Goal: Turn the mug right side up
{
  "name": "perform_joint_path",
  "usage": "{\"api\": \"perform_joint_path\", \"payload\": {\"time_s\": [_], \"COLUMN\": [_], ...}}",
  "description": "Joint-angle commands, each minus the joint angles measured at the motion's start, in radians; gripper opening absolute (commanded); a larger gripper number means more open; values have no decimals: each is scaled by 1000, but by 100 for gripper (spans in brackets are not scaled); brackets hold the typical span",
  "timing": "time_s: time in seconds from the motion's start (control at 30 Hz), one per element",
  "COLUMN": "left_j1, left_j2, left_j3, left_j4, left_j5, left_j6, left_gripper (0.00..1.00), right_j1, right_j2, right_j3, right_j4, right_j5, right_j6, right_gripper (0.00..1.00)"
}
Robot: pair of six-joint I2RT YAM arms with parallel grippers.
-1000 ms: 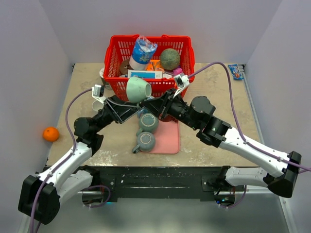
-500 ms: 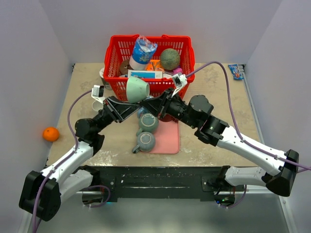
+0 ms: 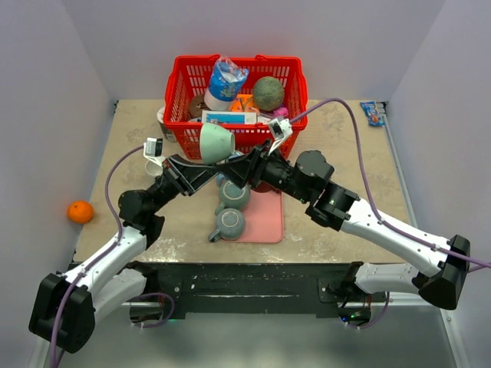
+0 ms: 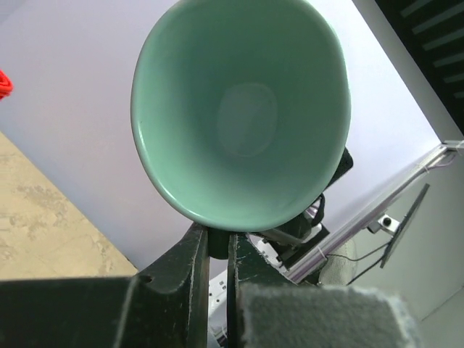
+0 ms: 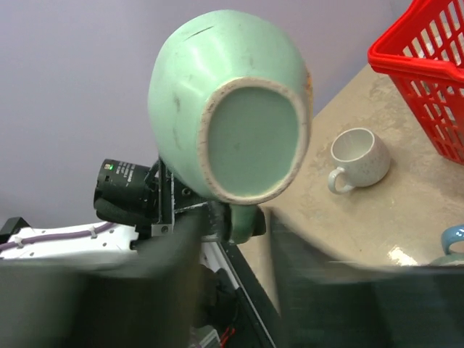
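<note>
The mint-green mug [image 3: 216, 142] hangs in the air in front of the basket, tipped on its side with the handle underneath. Its mouth [image 4: 239, 109] faces my left wrist camera and its base [image 5: 250, 141] faces my right one. My left gripper [image 3: 222, 162] [image 4: 216, 243] is shut on the handle from the left. My right gripper [image 3: 236, 165] [image 5: 235, 232] reaches in from the right. Its blurred fingers stand slightly apart on either side of the handle [image 5: 246, 221], with a gap on one side.
A red basket [image 3: 176, 100] with a bottle, a ball and other items stands just behind the mug. Two blue-grey mugs [image 3: 230, 222] sit by a pink mat [image 3: 265, 218] below the grippers. A white mug [image 5: 359, 158] stands to the left, and an orange [image 3: 80, 211] lies off the table's left edge.
My left gripper has closed on the mug's handle. My right gripper's jaws have started to part. Both arms and the mug have shifted only slightly.
</note>
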Motion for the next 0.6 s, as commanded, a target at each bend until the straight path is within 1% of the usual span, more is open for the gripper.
{"api": "perform_joint_path", "payload": {"time_s": [0.0,0.03,0.07,0.1,0.13,0.17,0.2,0.23,0.27,0.3,0.33,0.37,0.4,0.43,0.5,0.53,0.57], "left_j1": [-5,-5,-5,-5,-5,-5,-5,-5,-5,-5,-5,-5,-5,-5,-5,-5,-5], "left_j2": [-37,-43,-57,-65,-73,-86,-96,-105,-123,-132,-142,-157,-163,-171,-183,-185,-180], "left_j3": [15,34,40,48,66,75,86,112,127,146,181,201,216,244,262,282,289], "left_j4": [-86,-121,-197,-233,-270,-343,-385,-431,-540,-602,-664,-787,-846,-945,-1033,-1113,-1164], "left_j5": [-60,-63,-71,-84,-94,-101,-112,-144,-167,-193,-247,-279,-342,-373,-457,-482,-505], "left_j6": [86,123,143,164,205,229,253,305,336,368,437,471,535,566,641,663,681], "left_gripper": [0,0,0,0,0,0,0,0,0,0,0,0,0,0,0,0,0], "right_j1": [11,11,11,9,11,11,11,11,11,9,11,11,11,11,9,9,9], "right_j2": [1,-2,-2,-2,-2,1,5,7,11,10,10,8,10,7,8,8,5], "right_j3": [25,21,21,21,27,28,31,39,41,42,47,48,53,56,80,88,93], "right_j4": [13,6,-1,-7,-27,-39,-53,-83,-99,-116,-152,-171,-220,-246,-313,-374,-392], "right_j5": [-20,-11,4,9,15,29,36,45,53,76,93,128,150,177,274,303,349], "right_j6": [-17,-16,-20,-25,-26,-31,-32,-32,-34,-32,-29,-29,-28,-22,-13,-9,-8], "right_gripper": [65,74,78,83,85,87,91,92,94,95,98,99,99,99,99,99,99]}}
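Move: The green mug hangs sideways by its handle between the hands, its body about 3 cm ahead, 2 cm left and 3 cm above the right hand. The open table it is carried towards is marked by the white mug, some 14 cm ahead, 22 cm left and 33 cm below the left hand. From that hand, the teal mug lies 5 cm ahead and the gray mug 4 cm back, both straight below and about 33 cm down. The green mug passes over to the left hand alone: the right fingers open wide off its handle, and that hand sinks about 5 cm, easing slightly forward. The left keeps its pinch on the handle and draws the mug forward and down, then also left towards the white mug, its wrist rolling left side up and swinging counter-clockwise, some 35 degrees in all. ##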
